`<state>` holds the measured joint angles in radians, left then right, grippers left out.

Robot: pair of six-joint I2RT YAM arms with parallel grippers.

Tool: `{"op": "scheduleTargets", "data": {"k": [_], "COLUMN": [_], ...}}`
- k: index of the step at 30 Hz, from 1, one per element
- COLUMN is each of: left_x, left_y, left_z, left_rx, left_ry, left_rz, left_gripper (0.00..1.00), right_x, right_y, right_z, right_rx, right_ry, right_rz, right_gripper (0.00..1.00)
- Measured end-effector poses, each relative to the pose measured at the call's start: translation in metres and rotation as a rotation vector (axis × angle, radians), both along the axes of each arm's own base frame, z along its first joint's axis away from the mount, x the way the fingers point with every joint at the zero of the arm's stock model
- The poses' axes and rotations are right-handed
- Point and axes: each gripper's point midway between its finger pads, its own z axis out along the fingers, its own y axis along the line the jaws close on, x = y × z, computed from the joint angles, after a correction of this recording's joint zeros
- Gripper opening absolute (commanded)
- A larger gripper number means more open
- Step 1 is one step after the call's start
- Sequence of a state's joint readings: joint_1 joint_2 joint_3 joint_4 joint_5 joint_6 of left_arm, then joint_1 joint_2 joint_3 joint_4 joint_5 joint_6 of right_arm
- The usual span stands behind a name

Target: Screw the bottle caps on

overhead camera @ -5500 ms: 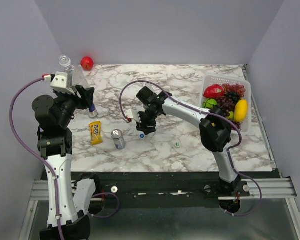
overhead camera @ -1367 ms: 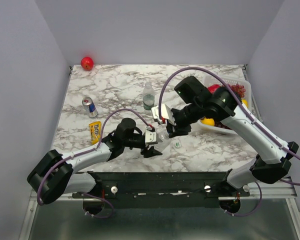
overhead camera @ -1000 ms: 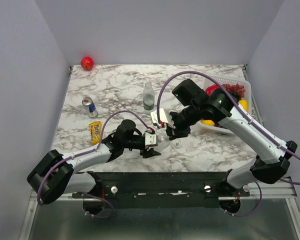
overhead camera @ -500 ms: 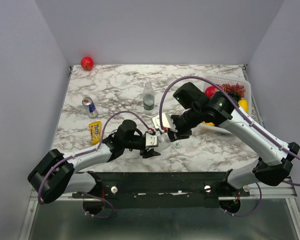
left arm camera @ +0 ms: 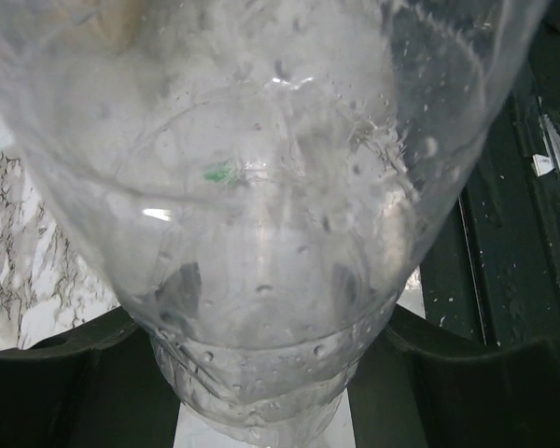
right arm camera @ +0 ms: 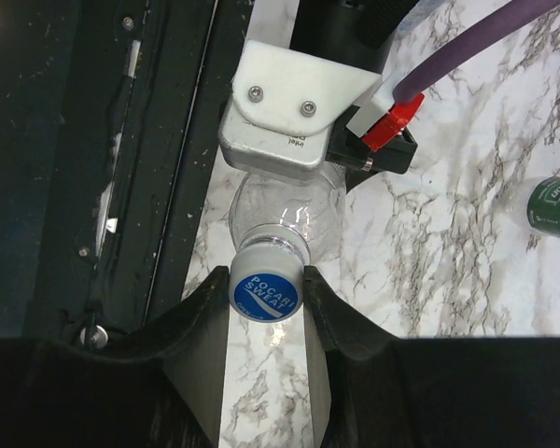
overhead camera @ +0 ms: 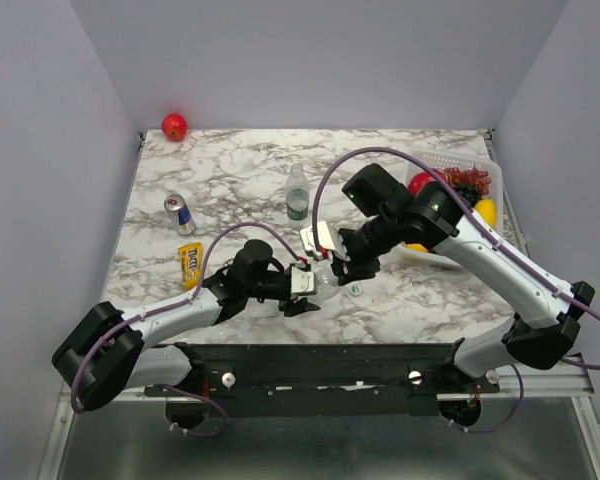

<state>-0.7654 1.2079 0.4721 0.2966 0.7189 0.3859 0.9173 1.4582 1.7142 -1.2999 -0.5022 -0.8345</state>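
My left gripper (overhead camera: pixel 306 284) is shut on the plain clear bottle (overhead camera: pixel 320 277) near the table's front edge; the bottle (left arm camera: pixel 261 187) fills the left wrist view between my dark fingers (left arm camera: pixel 65 383). My right gripper (overhead camera: pixel 335 263) is shut on the white and blue cap (right arm camera: pixel 267 291), which sits on that bottle's neck (right arm camera: pixel 287 219). The white cap with a green mark (overhead camera: pixel 355 288) lies on the marble just right of both grippers. The bottle with the dark green label (overhead camera: pixel 297 195) stands upright farther back, and its edge shows in the right wrist view (right arm camera: pixel 553 207).
A silver-blue can (overhead camera: pixel 179 213) and a yellow snack packet (overhead camera: pixel 190 263) are at the left. A red apple (overhead camera: pixel 174 126) sits in the far left corner. A white basket (overhead camera: pixel 488 250) of fruit is at the right. The black table rail (right arm camera: pixel 103 140) runs beside the bottle.
My right gripper has moved up and right with the cap onto the neck of the bottle held by my left gripper. The left arm has moved down and right.
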Motion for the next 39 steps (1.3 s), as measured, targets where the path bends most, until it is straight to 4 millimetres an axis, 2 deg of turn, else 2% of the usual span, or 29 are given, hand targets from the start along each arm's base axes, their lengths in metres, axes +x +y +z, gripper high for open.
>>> {"op": "scheduleTargets", "data": {"k": [7,22,26,30,36,38,39], "left_x": [0.005,0.025,0.028,0.031,0.031,0.031,0.032], "left_y": [0.005,0.012,0.017,0.024,0.028,0.028,0.028], "left_z": [-0.002,0.006,0.0,-0.008,-0.013,-0.014,-0.014], "left_rx": [0.028,0.013,0.049,0.085,0.107,0.106,0.106], "left_ry": [-0.007,0.047,0.042,0.043,0.071,0.077,0.079], "left_rz": [0.04,0.221,0.242,0.271,0.297,0.306,0.308], "left_gripper": [0.0,0.0,0.0,0.0,0.0,0.0,0.0], "right_x": [0.003,0.037,0.042,0.048,0.054,0.055,0.056], "right_y": [0.0,0.01,0.012,0.014,0.015,0.016,0.016], "right_z": [-0.004,0.005,-0.003,-0.013,-0.021,-0.02,-0.019], "right_rx": [-0.022,0.035,0.012,-0.016,-0.04,-0.039,-0.038], "right_ry": [0.021,0.108,0.159,0.206,0.244,0.243,0.241], "right_rz": [-0.049,-0.404,-0.462,-0.518,-0.597,-0.608,-0.61], "right_gripper": [0.36,0.35,0.35,0.29,0.26,0.29,0.36]}}
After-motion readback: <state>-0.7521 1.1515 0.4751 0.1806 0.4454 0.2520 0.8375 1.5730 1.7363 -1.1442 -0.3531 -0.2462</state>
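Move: My left hand holds the clear bottle; the bottle mouth lies about 15 cm above that hand, 6 cm to its right and a centimetre or so back. My right fingers already have the blue-and-white cap there, the mouth straight below them by about 2 cm. From the right hand, the loose green-logo cap lies some 6 cm ahead, 5 cm right and 25 cm down; the green-labelled bottle stands roughly 28 cm ahead, 11 cm left and 16 cm lower. Keeping the blue-and-white cap pinched over the bottle mouth, I turn my right hand clockwise some 35 degrees and carry it about 5 cm forward, dipping slightly late on. My left hand keeps its grip on the bottle and turns it the other way, nearly 20 degrees counter-clockwise, going about 3 cm forward and as much to the left, with a slight late dip. ##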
